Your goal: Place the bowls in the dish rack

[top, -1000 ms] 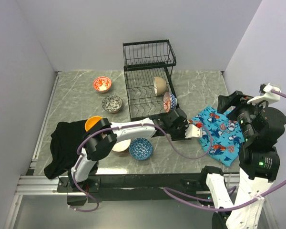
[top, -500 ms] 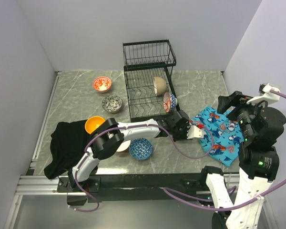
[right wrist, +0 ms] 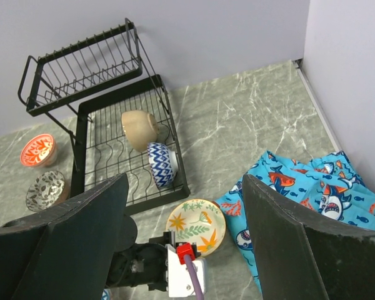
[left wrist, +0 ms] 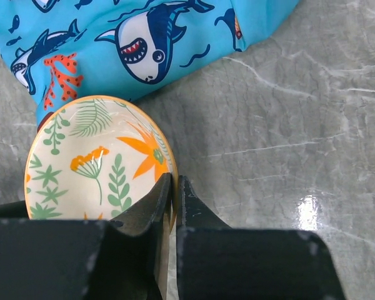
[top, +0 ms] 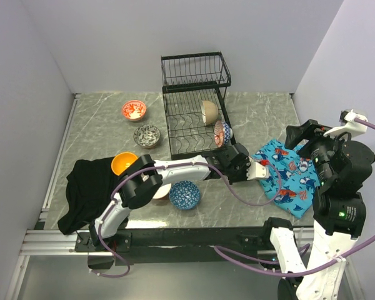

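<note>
A cream bowl with orange and green leaf print (left wrist: pixel 94 156) sits on the table at the edge of the blue shark-print cloth (top: pixel 287 175). My left gripper (left wrist: pixel 174 181) is shut on its right rim, one finger inside and one outside. The right wrist view shows this bowl (right wrist: pixel 196 226) just in front of the black wire dish rack (right wrist: pixel 81 65). In the rack's lower tray stand a beige bowl (top: pixel 209 112) and a blue-and-white patterned bowl (top: pixel 222 132). My right gripper (right wrist: pixel 184 181) hangs open high above the table's right side, holding nothing.
On the table left of the rack lie a red bowl (top: pixel 134 110), a grey patterned bowl (top: pixel 147 135) and an orange bowl (top: pixel 122 163), and in front of it a blue bowl (top: pixel 185 194). A pale bowl (top: pixel 160 190) is partly hidden under the left arm. A black cloth (top: pixel 87 190) lies at the near left.
The left gripper's jaws have shut onto the leaf-print bowl's rim, and the left arm has reached slightly further right. The right arm has not moved.
</note>
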`<state>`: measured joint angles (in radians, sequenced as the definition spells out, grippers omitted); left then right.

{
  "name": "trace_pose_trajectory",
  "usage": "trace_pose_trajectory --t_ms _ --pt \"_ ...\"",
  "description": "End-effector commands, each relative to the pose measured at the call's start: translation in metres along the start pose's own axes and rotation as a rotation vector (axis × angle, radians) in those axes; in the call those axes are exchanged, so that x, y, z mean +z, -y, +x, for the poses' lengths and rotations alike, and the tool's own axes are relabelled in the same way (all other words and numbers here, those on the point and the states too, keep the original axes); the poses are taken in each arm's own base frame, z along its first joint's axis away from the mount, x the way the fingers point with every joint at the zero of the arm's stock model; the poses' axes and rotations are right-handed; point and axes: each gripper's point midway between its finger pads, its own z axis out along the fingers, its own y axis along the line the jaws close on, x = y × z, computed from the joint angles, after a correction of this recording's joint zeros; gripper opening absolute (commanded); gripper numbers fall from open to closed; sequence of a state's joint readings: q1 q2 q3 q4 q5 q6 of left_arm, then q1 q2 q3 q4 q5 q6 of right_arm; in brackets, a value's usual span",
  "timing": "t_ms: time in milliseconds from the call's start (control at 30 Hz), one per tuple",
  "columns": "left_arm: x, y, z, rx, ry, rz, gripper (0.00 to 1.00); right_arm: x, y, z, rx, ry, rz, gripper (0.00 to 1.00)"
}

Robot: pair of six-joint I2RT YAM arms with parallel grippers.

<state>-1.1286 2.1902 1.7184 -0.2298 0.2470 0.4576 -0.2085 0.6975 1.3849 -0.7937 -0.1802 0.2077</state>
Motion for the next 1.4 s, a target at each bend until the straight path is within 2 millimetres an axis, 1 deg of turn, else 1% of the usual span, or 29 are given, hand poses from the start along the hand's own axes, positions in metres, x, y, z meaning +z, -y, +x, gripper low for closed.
trace_pose_trajectory --t_ms 0,33,100,133,167,200,267,300,333,367,400,433,467,500,533,567,633,667,700,733,767,800,833,867,967,1033,1067,1200,1367 --pt "-0.021 0.006 -0.035 -0.044 0.069 0.017 0.01 0.0 -0.002 -0.012 -0.013 0.041 -0.006 0.81" --pt "-0.037 0.005 -0.051 -0.05 0.108 0.021 0.01 0.001 -0.002 -0.013 -0.011 0.039 -0.004 0.8" --pt "-0.058 0.006 -0.064 -0.111 0.137 0.033 0.01 0.0 -0.003 -0.018 -0.015 0.047 -0.006 0.8" --pt "-0.082 0.005 -0.086 -0.129 0.198 0.049 0.01 0.002 -0.002 -0.018 -0.016 0.044 -0.002 0.8" --pt "-0.098 -0.002 -0.092 -0.211 0.229 0.06 0.01 0.003 -0.003 -0.022 -0.018 0.054 -0.004 0.8" --pt "-0.125 -0.003 -0.109 -0.234 0.301 0.084 0.01 0.006 -0.002 -0.021 -0.017 0.051 -0.005 0.8" --pt "-0.158 -0.015 -0.119 -0.349 0.375 0.121 0.01 0.012 -0.001 -0.02 -0.009 0.047 -0.003 0.8" --pt "-0.181 -0.017 -0.129 -0.377 0.441 0.143 0.01 0.018 0.0 -0.018 -0.003 0.028 0.002 0.8" --pt "-0.196 -0.021 -0.133 -0.405 0.485 0.166 0.01 0.022 0.001 -0.016 -0.001 0.015 0.003 0.8" --pt "-0.215 -0.033 -0.127 -0.5 0.518 0.204 0.01 0.025 0.003 -0.014 -0.001 0.007 0.012 0.79" --pt "-0.228 -0.035 -0.119 -0.544 0.537 0.214 0.01 0.031 0.006 -0.01 -0.007 -0.014 0.023 0.79" --pt "-0.243 -0.047 -0.125 -0.536 0.606 0.212 0.01 0.034 0.01 -0.008 -0.011 -0.025 0.038 0.79" --pt "-0.256 -0.064 -0.114 -0.618 0.625 0.199 0.01 0.037 0.016 -0.007 -0.014 -0.033 0.071 0.79" --pt "-0.262 -0.064 -0.107 -0.643 0.636 0.204 0.01 0.042 0.022 -0.002 -0.017 -0.06 0.095 0.78" --pt "-0.268 -0.072 -0.106 -0.637 0.668 0.19 0.01 0.043 0.025 0.0 -0.024 -0.073 0.109 0.78" --pt "-0.275 -0.085 -0.096 -0.677 0.681 0.163 0.01 0.045 0.028 0.001 -0.033 -0.08 0.121 0.78" --pt "-0.279 -0.1 -0.08 -0.737 0.704 0.113 0.01 0.051 0.034 0.002 -0.073 -0.097 0.141 0.78" --pt "-0.294 -0.117 -0.077 -0.772 0.766 0.084 0.01 0.053 0.037 0.002 -0.086 -0.107 0.148 0.78" --pt "-0.291 -0.127 -0.063 -0.831 0.775 0.059 0.01 0.056 0.042 -0.001 -0.106 -0.118 0.172 0.78" --pt "-0.294 -0.135 -0.058 -0.861 0.798 0.044 0.01 0.057 0.043 -0.004 -0.115 -0.121 0.178 0.78" --pt "-0.305 -0.147 -0.057 -0.892 0.853 0.03 0.01 0.058 0.046 -0.007 -0.123 -0.125 0.189 0.78" --pt "-0.303 -0.151 -0.048 -0.925 0.865 0.02 0.01 0.061 0.048 -0.013 -0.138 -0.126 0.197 0.78" --pt "-0.31 -0.165 -0.042 -0.96 0.907 -0.03 0.01 0.063 0.048 -0.017 -0.144 -0.125 0.201 0.78" --pt "-0.314 -0.17 -0.04 -1.032 0.943 -0.021 0.01 0.064 0.048 -0.02 -0.15 -0.127 0.201 0.78" --pt "-0.323 -0.185 -0.028 -1.1 1.05 -0.064 0.01 0.076 0.05 -0.022 -0.16 -0.142 0.197 0.78" --pt "-0.322 -0.191 -0.021 -1.126 1.091 -0.071 0.01 0.084 0.05 -0.019 -0.15 -0.159 0.195 0.78" --pt "-0.32 -0.196 -0.015 -1.191 1.119 -0.077 0.01 0.087 0.051 -0.018 -0.145 -0.165 0.194 0.78" --pt "-0.304 -0.209 -0.001 -1.286 1.125 -0.093 0.01 0.097 0.053 -0.011 -0.141 -0.19 0.187 0.78" --pt "-0.283 -0.217 0.019 -1.41 1.097 -0.142 0.01 0.101 0.052 0.001 -0.132 -0.216 0.17 0.78"
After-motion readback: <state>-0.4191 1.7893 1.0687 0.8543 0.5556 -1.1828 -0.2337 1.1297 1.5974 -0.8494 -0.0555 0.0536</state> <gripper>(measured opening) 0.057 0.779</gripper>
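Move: The left hand already pinches the near rim of the floral bowl, whose middle is about 5 cm ahead. The free dish rack slots for it lie some 20 cm ahead, 15 cm left and a little higher. The red-patterned bowl stands about 20 cm ahead and 7 cm left, the beige bowl roughly 28 cm ahead and 12 cm left. From the right hand those slots are around 21 cm ahead, 28 cm left and 31 cm below. Keeping its pinch on the floral bowl's rim, the left hand lifts it off the table, climbing about 25 cm while swinging left, then carries it forward over the dish rack and sinks some 6 cm. The wrist rolls roughly 100 degrees, tipping the bowl on its side. The empty, open right hand moves about 10 cm forward, drifting right and a little down. ##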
